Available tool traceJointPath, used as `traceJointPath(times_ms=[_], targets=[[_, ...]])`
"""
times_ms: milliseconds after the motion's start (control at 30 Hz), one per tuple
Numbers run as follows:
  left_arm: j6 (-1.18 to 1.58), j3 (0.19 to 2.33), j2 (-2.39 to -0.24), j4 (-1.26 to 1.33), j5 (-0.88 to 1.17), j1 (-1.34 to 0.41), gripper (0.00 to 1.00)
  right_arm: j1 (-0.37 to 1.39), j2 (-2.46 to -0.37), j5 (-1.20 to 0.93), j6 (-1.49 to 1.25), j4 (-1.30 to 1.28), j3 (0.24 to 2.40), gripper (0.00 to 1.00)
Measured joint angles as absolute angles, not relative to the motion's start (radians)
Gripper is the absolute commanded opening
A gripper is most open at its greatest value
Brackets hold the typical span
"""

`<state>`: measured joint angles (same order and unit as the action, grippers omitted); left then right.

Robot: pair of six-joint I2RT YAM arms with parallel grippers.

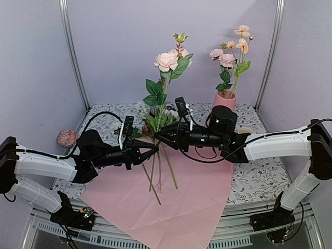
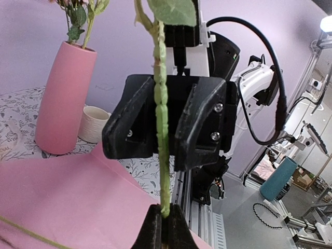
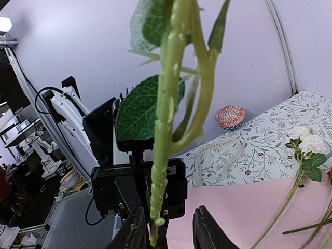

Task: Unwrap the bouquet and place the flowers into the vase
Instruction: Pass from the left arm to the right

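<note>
A pink rose flower [image 1: 166, 61] stands upright on its green stem [image 2: 162, 119] over the pink paper [image 1: 171, 199]. My left gripper [image 1: 153, 150] is shut on the stem's lower end, its fingertips [image 2: 154, 228] pinching it. My right gripper [image 1: 158, 136] straddles the same stem just above, still open: the stem [image 3: 165, 155] lies against one finger [image 3: 136, 231] while the other finger [image 3: 207, 231] stands apart. The tall pink vase [image 1: 224, 99] behind holds several flowers [image 1: 228, 58]. More stems [image 1: 155, 179] lie on the paper.
A short cream cup [image 2: 95, 123] stands beside the vase [image 2: 63, 98]. A round patterned object [image 1: 67, 137] sits at the far left of the table, with a cream ribbon [image 3: 231, 151] near it. White blooms [image 3: 308, 144] lie at the paper's edge.
</note>
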<state>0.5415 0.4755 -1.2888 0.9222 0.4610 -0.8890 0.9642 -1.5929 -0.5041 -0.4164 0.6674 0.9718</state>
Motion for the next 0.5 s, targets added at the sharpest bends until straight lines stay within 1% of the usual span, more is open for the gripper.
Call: traceJointPath(times_ms=[100, 167, 200, 267, 433, 500], targets=[[0.541, 0.475, -1.288, 0.922, 0.461, -0.889, 0.0, 0.964, -1.595, -0.517, -0.427, 0.675, 0.978, 0.21], [0.541, 0.475, -1.288, 0.922, 0.461, -0.889, 0.0, 0.964, -1.595, -0.527, -0.432, 0.68, 0.979, 0.09], [0.54, 0.475, -1.288, 0.922, 0.461, -0.889, 0.02, 0.964, -1.595, -0.532, -0.437, 0.682, 0.979, 0.05], [0.538, 0.475, -1.288, 0.921, 0.461, -0.889, 0.15, 0.964, -1.595, -0.533, -0.438, 0.683, 0.979, 0.03], [0.523, 0.469, -1.284, 0.923, 0.46, -0.892, 0.53, 0.963, -1.586, -0.509, -0.441, 0.678, 0.961, 0.03], [0.525, 0.461, -1.276, 0.923, 0.459, -0.894, 0.66, 0.958, -1.571, -0.489, -0.439, 0.657, 0.945, 0.03]])
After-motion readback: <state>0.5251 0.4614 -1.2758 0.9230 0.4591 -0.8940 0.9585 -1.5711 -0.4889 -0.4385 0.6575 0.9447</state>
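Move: The flower I pass stands upright in my shut left fingers. My right hand already has its open fingers around the same stem a few centimetres higher, with the stem about 1 cm back of its middle and otherwise level with it. The pink vase, two flowers in it, stands roughly 25 cm ahead, 26 cm right and 12 cm below my right hand. The loose flowers on the pink paper centre some 17 cm ahead, 2 cm right and 25 cm below. I ease my right hand back and up about half a centimetre while its fingers close from a third open, and pinch the green stem above my left grip. Only then do my left fingers open to about half and let go, that hand staying practically in place. My right hand ends by starting down about 1 cm and slightly to the right and forward, keeping its pinch. ##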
